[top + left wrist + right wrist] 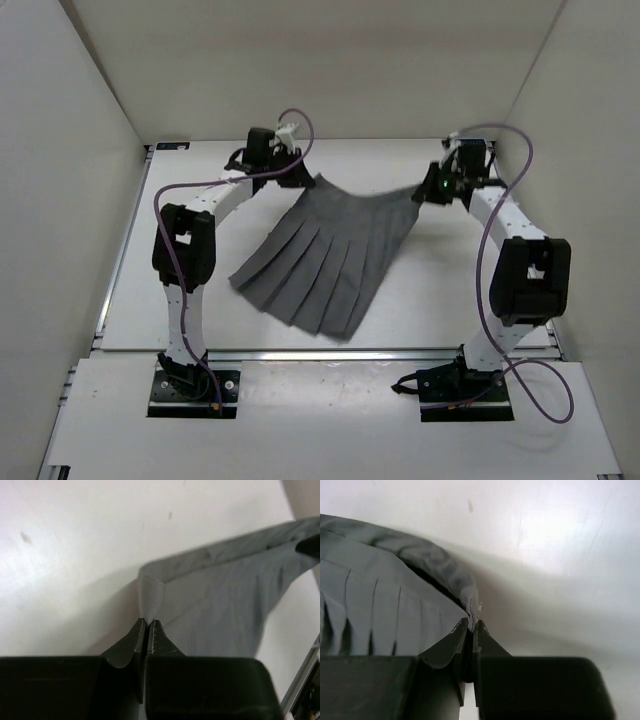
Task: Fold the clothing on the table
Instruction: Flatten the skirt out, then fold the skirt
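Note:
The clothing (330, 255), a dark grey pleated skirt, fans out over the middle of the white table (440, 300), its wide hem toward the near side. My left gripper (305, 175) is shut on the waistband's left corner (150, 597), seen close in the left wrist view between the dark fingertips (135, 635). My right gripper (422, 190) is shut on the waistband's right corner (470, 597), the cloth edge pinched between its jaws. The waistband sags between the two grippers, lifted slightly at both corners.
White walls enclose the table on the left, back and right. A metal rail (330, 353) runs along the near edge, with both arm bases (195, 385) in front of it. Purple cables loop off each arm.

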Tool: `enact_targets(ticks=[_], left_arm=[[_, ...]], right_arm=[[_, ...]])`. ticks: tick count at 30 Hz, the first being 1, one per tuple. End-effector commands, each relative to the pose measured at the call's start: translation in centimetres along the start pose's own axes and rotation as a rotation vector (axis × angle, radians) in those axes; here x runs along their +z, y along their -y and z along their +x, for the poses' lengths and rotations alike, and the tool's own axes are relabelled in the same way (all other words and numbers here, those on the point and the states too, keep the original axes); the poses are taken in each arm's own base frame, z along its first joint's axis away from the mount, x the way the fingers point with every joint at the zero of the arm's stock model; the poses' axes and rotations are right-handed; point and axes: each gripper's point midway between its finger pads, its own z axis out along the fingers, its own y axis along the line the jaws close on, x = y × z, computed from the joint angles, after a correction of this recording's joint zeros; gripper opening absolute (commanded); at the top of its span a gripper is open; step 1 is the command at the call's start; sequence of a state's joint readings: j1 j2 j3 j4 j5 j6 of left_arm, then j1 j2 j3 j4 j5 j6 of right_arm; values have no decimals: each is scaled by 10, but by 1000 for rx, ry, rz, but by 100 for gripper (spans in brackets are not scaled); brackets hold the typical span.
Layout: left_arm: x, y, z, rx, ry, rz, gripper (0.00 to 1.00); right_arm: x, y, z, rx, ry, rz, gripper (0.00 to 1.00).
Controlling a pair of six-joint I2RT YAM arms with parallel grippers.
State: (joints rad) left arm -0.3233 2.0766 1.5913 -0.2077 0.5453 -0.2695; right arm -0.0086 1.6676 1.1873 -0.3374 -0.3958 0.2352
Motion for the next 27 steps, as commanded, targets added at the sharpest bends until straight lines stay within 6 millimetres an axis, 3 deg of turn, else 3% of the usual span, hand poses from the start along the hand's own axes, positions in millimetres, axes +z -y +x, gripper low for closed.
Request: enact_targets(ticks=[1,3,4,5,7,8,9,10,11,12,13,14,15,16,17,19,20,21,22,23,25,27], left_arm=[[-31,21,-98,91,188,2,0],[-61,49,-163,175,338,16,0],[-76,51,-180,192,386,-4,0],[-90,64,-200,224,442,4,0],[-118,77,-225,259,517,0,0],[-131,93,-229,286,539,15,0],[-137,97,-224,304,530,10,0],[-141,97,-213,306,511,-11,0],[-141,99,-205,330,498,-13,0],[-143,101,-183,347,460,-20,0],[-161,114,-182,372,494,-27,0],[-142,101,-142,359,410,-39,0],[-143,96,-109,349,367,-61,0],[-158,107,-100,364,381,-53,0],[-148,95,-63,340,314,-67,0],[-161,95,-2,322,233,-93,0],[-175,100,3,325,254,-104,0],[-172,97,34,290,193,-101,0],[-177,96,51,252,179,-103,0],[-184,103,53,249,202,-91,0],[-181,86,81,147,187,-104,0],[-181,71,79,92,217,-123,0]], right_arm=[[-24,-33,-117,-169,231,-28,0],[-60,-61,-187,-257,389,-36,0],[-61,-76,-194,-305,403,-37,0],[-82,-88,-219,-347,483,-25,0],[-104,-109,-238,-400,561,-26,0],[-121,-119,-242,-420,594,-32,0],[-134,-122,-241,-427,612,-33,0],[-140,-124,-238,-431,619,-41,0],[-139,-116,-221,-423,597,-29,0],[-126,-105,-202,-410,563,-17,0],[-141,-107,-197,-419,598,-18,0],[-133,-96,-166,-394,545,-18,0],[-116,-78,-134,-369,467,0,0],[-125,-78,-119,-362,465,-1,0],[-125,-74,-93,-364,429,5,0],[-121,-61,-37,-337,311,28,0],[-131,-60,-25,-327,303,33,0],[-134,-57,-10,-312,283,34,1],[-132,-56,0,-296,263,11,0],[-128,-54,13,-271,239,-6,0],[-111,-51,32,-253,193,-25,0],[-91,-48,39,-238,153,-47,0]])
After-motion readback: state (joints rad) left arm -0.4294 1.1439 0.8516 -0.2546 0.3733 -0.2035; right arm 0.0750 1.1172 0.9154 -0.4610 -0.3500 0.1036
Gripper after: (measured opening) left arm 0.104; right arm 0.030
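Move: Each hand already pinches an upper corner of the skirt, and the cloth slopes down towards the bases. From the left hand the skirt's middle is about 15 cm back, 3 cm right and 6 cm lower; the near-left hem corner is some 20 cm back, 17 cm left and 9 cm down. From the right hand the skirt's middle is about 12 cm back, 21 cm left and 6 cm lower; the near-right hem corner is roughly 30 cm back, 15 cm left and 9 cm down. Both hands, keeping their pinch on the skirt's upper corners, fling it in one quick arc: up some 25 cm and about 10 cm forward, away from the bases, the fingers tipping up 30 to 40 degrees. They then sweep back and down towards mid-table, tipping most of the way down again, the left ending roughly 20 cm behind its start and drifting left, the right about 10 cm behind, both still higher than they began. ##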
